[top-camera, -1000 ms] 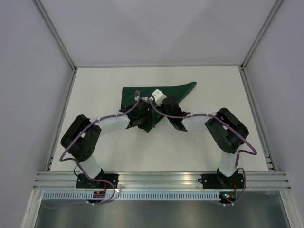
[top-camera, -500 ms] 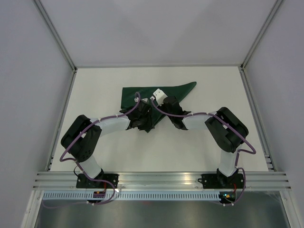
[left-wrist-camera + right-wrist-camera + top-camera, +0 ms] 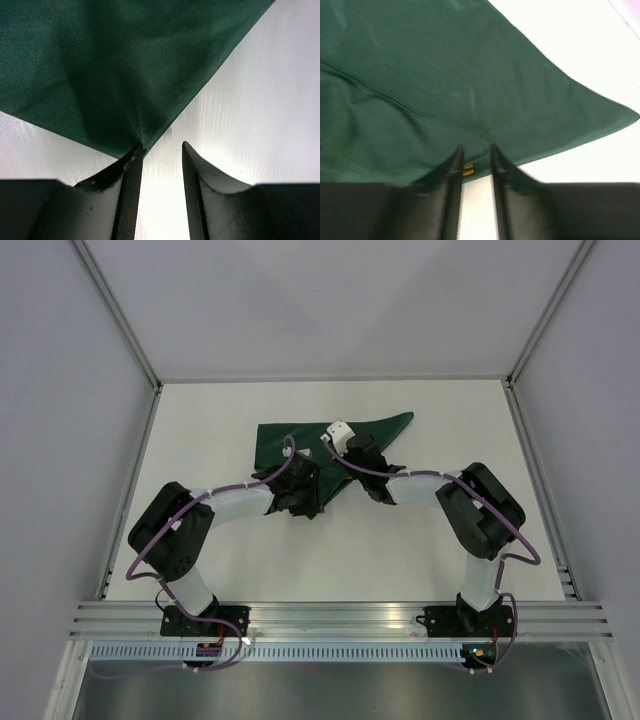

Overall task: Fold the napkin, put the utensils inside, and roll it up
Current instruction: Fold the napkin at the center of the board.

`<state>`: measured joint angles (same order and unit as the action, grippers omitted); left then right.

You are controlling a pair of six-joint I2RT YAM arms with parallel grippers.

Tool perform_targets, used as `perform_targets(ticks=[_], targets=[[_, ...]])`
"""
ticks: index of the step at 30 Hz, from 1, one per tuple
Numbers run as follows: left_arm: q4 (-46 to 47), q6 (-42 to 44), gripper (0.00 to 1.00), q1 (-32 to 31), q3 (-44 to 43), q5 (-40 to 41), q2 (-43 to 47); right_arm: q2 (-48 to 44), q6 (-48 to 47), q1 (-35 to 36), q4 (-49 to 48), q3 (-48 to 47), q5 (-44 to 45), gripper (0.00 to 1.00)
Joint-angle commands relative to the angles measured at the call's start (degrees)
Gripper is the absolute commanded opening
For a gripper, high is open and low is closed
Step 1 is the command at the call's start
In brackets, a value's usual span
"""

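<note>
The dark green napkin (image 3: 275, 445) lies folded into a rough triangle at the middle of the white table, one point reaching far right. My left gripper (image 3: 305, 498) stands open at the cloth's near corner. In the left wrist view that napkin (image 3: 125, 65) corner touches the tip of the left finger, with bare table between the jaws of the left gripper (image 3: 161, 146). My right gripper (image 3: 352, 462) is open a little over the napkin's near edge. In the right wrist view the napkin (image 3: 445, 75) hem lies flat between the tips of the right gripper (image 3: 475, 148). The utensils are out of view except for small orange parts at the napkin's near edge.
Two small orange parts of the utensils show at the cloth's edge beside my right gripper's left finger. Aluminium frame rails (image 3: 130, 500) border the table on both sides, and a slotted rail (image 3: 340, 618) runs along the near edge by the arm bases.
My right gripper's jaws have parted from shut, and it has shifted slightly farther along the cloth. The left arm has stayed where it was.
</note>
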<state>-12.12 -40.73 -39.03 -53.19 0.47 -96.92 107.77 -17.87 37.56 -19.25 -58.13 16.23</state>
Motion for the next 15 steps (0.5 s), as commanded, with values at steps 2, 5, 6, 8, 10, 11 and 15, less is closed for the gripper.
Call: perform_targets(ticks=[2,5,6,8,10,11,15], targets=[[0.2,-2.0,0.42,-0.3,0.5,0.4,0.5,-1.0,5.0,-2.5,5.3,-4.4,-2.9,0.39],[0.2,-1.9,0.42,-0.3,1.0,0.3,0.8,-1.3,7.9,-4.6,9.4,-7.0,-4.1,0.49],[0.2,-1.8,0.42,-0.3,1.1,0.4,1.2,-1.4,8.8,-5.2,10.4,-8.4,-4.4,0.51],[-0.2,-1.6,0.42,-0.3,1.4,0.6,1.6,-1.3,11.5,-7.5,13.9,-10.3,-5.4,0.57],[-0.8,-1.4,0.42,-0.3,1.6,0.8,1.8,-0.3,13.6,-9.5,18.0,-14.0,-7.3,0.60],[-0.9,-1.3,0.42,-0.3,1.6,0.8,1.9,0.2,14.7,-12.0,19.1,-15.5,-7.9,0.60],[-1.3,-1.0,0.42,-0.3,2.1,0.8,2.6,3.3,19.9,-18.7,25.9,-23.9,-11.0,0.63]])
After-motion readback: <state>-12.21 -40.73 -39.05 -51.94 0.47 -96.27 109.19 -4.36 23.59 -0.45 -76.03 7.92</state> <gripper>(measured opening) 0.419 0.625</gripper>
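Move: Ahead and to the right of the right hand, about 16 cm farther out, 15 cm across and some 4 cm lower, lies the napkin's far right corner. The fork's head is roughly 3 cm back from that hand and 1 cm left, also 4 cm lower. From the left hand, the folded near corner is about 2 cm left and 1 cm back, 1 cm lower; the far right corner is some 30 cm ahead and 23 cm right. Leaving the laid-over flap, the right hand speeds off forward and to the right, about 7 cm out and 6 cm across, rising some 5 cm over the napkin towards its far right corner. On the way its already parting fingers open to roughly twice their gap, and the wrist swings clockwise and rolls about 20 degrees. The left hand all but stays, one finger kept on the folded near corner. ##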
